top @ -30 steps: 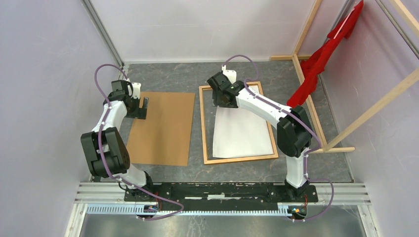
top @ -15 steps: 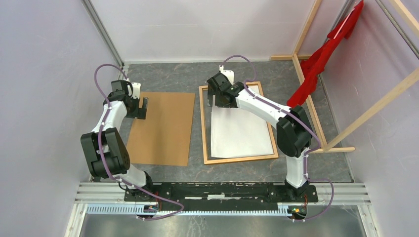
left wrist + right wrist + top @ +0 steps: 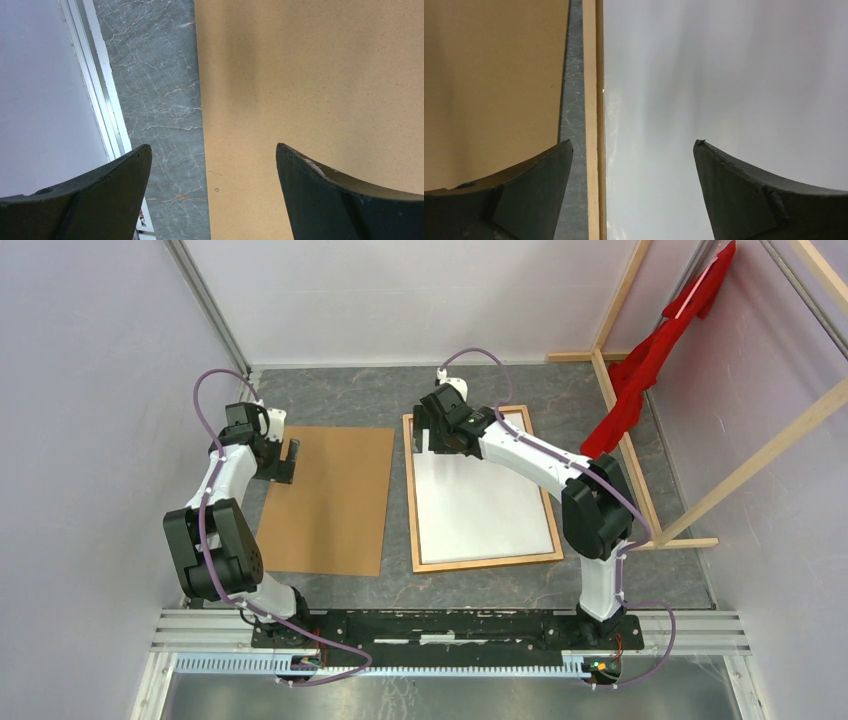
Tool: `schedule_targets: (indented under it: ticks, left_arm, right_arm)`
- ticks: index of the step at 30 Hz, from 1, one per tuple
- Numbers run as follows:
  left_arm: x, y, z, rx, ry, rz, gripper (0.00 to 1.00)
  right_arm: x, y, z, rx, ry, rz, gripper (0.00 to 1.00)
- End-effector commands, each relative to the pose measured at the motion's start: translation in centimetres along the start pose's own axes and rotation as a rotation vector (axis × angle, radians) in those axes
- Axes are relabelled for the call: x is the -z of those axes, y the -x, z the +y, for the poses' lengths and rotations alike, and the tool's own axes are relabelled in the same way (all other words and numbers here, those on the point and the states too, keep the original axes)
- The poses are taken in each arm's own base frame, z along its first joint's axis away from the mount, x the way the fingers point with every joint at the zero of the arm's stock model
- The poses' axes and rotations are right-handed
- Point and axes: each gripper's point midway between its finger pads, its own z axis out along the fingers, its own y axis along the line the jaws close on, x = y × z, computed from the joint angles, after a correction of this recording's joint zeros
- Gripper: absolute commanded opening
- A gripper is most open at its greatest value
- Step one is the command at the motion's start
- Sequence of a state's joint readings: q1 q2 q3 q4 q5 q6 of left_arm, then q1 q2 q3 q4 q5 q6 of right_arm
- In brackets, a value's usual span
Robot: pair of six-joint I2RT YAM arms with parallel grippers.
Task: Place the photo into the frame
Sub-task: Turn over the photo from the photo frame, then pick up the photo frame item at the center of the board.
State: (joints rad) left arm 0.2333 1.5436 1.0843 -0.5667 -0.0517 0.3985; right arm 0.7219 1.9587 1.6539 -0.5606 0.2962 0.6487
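Note:
The photo [image 3: 485,505] lies flat inside the orange-brown frame [image 3: 410,500] with its blank white side up. My right gripper [image 3: 428,438] hovers open over the frame's far left corner, holding nothing. In the right wrist view the gripper [image 3: 634,142] straddles the frame's left rail [image 3: 591,100], with the white photo [image 3: 724,75] under its right finger. My left gripper [image 3: 290,452] stands open over the far left edge of the brown backing board [image 3: 330,500]. Its wrist view shows the gripper [image 3: 214,145] empty above the board's edge [image 3: 310,75].
The backing board [image 3: 494,75] lies left of the frame with a narrow strip of grey marbled table [image 3: 398,500] between them. Pale wooden beams [image 3: 625,440] with a red cloth [image 3: 650,365] stand at the right. Purple walls enclose the table.
The photo's left side has dropped from a tilt to lie flat in the frame. My right gripper has opened wide, let it go and shifted slightly away. The left arm has stayed still.

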Motion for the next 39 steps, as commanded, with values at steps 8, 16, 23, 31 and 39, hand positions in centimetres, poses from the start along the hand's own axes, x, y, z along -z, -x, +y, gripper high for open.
schedule_targets:
  ticks: [8,16,23,31,39]
  left_arm:
    - [0.1,0.5,6.8,0.057,0.170,-0.017,1.00]
    - [-1.7,-2.0,10.4,0.097,0.314,0.028,1.00]
    - [-4.5,-4.2,8.6,0.119,0.257,0.079,1.00]
    - [-6.3,-6.0,6.7,0.117,0.193,0.110,1.00]
    - [-6.5,-7.0,2.2,0.115,0.007,0.128,1.00]
  right_arm:
    - [2.6,-0.5,8.6,-0.044,0.273,-0.039,0.98]
    - [0.8,-5.9,14.1,-0.065,0.348,0.059,0.98]
    - [-1.5,-8.9,14.3,-0.064,0.315,0.099,0.98]
    - [-3.5,-11.6,13.7,-0.067,0.279,0.141,0.98]
    - [-4.8,-13.6,13.4,-0.065,0.248,0.171,0.98]
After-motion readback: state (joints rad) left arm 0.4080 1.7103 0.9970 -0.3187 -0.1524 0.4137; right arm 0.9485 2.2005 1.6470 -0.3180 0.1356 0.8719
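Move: The backing board lies flat, its middle some 27 cm to the right hand's left, 9 cm nearer the base and 11 cm below. The frame, holding the face-down photo, has its middle about 12 cm to the right hand's right, 7 cm back and 11 cm down. From the left hand, which hovers just inside the board's left edge, the board's middle is about 13 cm right, 3 cm back and 8 cm below. Swing the open right gripper off the photo and over the frame's left rail, about 14 cm left and 8 cm back, then sink some 9 cm until its fingers hang low astride the board's right edge, tipping steeper. Meanwhile bring the open left gripper left past the board's left edge, turning roughly 15 degrees counter-clockwise, then lower it beside that edge. ##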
